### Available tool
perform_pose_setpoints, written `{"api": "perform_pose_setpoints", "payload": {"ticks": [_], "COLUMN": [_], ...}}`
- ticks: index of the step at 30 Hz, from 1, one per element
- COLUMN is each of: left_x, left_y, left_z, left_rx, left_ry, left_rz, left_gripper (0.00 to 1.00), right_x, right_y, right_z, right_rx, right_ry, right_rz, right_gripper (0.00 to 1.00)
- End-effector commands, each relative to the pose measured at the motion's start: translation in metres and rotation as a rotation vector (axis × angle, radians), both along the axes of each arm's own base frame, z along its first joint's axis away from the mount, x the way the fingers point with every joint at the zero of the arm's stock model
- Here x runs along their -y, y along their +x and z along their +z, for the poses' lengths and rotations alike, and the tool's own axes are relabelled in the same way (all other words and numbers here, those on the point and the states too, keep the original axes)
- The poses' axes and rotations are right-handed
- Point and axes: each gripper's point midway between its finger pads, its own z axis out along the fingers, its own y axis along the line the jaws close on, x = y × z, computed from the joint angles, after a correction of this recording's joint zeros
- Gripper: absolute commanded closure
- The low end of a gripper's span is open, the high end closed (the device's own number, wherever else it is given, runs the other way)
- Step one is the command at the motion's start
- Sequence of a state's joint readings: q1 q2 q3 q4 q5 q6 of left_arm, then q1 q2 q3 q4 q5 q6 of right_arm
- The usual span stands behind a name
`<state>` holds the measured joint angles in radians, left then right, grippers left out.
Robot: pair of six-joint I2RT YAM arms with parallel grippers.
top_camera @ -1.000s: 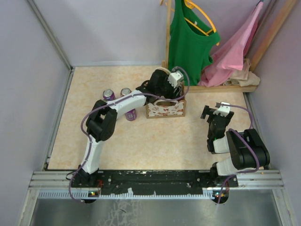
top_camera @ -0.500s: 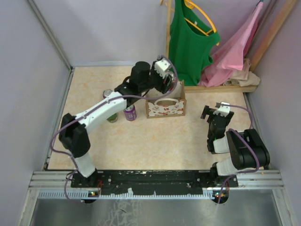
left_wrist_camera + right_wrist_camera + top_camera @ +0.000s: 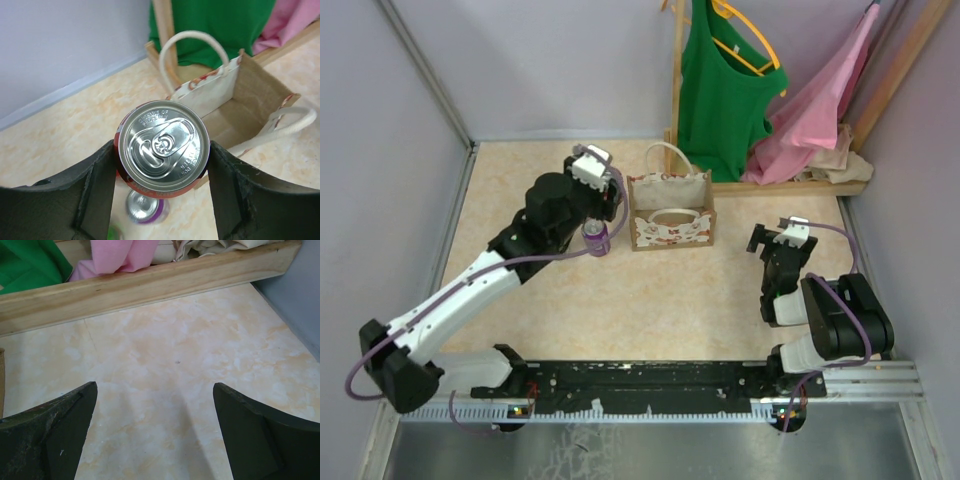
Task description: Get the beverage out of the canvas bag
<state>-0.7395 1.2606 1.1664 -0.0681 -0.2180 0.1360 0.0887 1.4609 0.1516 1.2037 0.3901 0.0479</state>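
Observation:
The canvas bag [image 3: 670,222] stands upright at the back middle of the table, its top open. In the left wrist view its brown inside [image 3: 252,102] looks empty and its white handles arch up. My left gripper [image 3: 598,203] is to the left of the bag, above the table. In the left wrist view it [image 3: 161,152] is shut on a red beverage can [image 3: 164,146], held upright with its silver top toward the camera. My right gripper [image 3: 768,240] is open and empty to the right of the bag, and in its wrist view [image 3: 155,405] only bare table lies between the fingers.
A purple can [image 3: 597,239] stands on the table under the held can and shows in the left wrist view [image 3: 145,206]. A wooden rack base [image 3: 150,282] with green [image 3: 720,90] and pink [image 3: 815,110] clothes stands behind the bag. Grey walls close both sides.
My left gripper rose from the bag's mouth and swung left, carrying the red can, to a spot above the purple can. The right arm has not moved.

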Motion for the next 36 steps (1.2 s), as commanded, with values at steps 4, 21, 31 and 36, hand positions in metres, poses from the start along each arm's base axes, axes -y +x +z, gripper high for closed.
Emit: {"api": "perform_pose_setpoints", "payload": {"ticks": [4, 21, 31, 36], "left_x": [-0.08, -0.105, -0.105, -0.097], "left_y": [-0.029, -0.064, -0.072, -0.071], "left_z": [0.005, -0.106, -0.153, -0.164], "left_rx": [0.04, -0.169, -0.151, -0.159], "left_ry": [-0.166, -0.195, -0.234, -0.222], "left_rz": [0.285, 0.351, 0.314, 0.277], "left_gripper": [1.0, 1.0, 1.0, 1.0], "right_x": [0.002, 0.001, 0.001, 0.001], "right_y": [0.008, 0.008, 0.008, 0.008], "right_z": [0.02, 0.021, 0.021, 0.021], "right_rx": [0.073, 0.074, 0.074, 0.074], "right_ry": [0.004, 0.005, 0.006, 0.006], "right_rz": [-0.007, -0.005, -0.005, -0.005], "right_gripper": [0.01, 0.01, 0.01, 0.01]}}
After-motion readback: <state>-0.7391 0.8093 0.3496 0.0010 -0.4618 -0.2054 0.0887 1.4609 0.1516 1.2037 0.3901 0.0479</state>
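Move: The left gripper holds a red can high up. The free spot for the can lies about 9 cm back, 12 cm to the left and 22 cm below. The near purple can stands level with the hand, 7 cm left; the green bottle also about level, 17 cm left; the Coke can 8 cm ahead and 9 cm left. The bag is 3 cm ahead, 12 cm right. From the idle right hand the spot is some 52 cm left and 9 cm back. Bring the left gripper down some 21 cm with the red can still pinched upright between its fingers, swinging it left about 12 cm and back 9 cm, away from the bag to the free spot just on the near side of the purple can. Start sideways and back, then sink; turn about 20 degrees counter-clockwise, tip the fingers down, and ease to a stop without opening. ##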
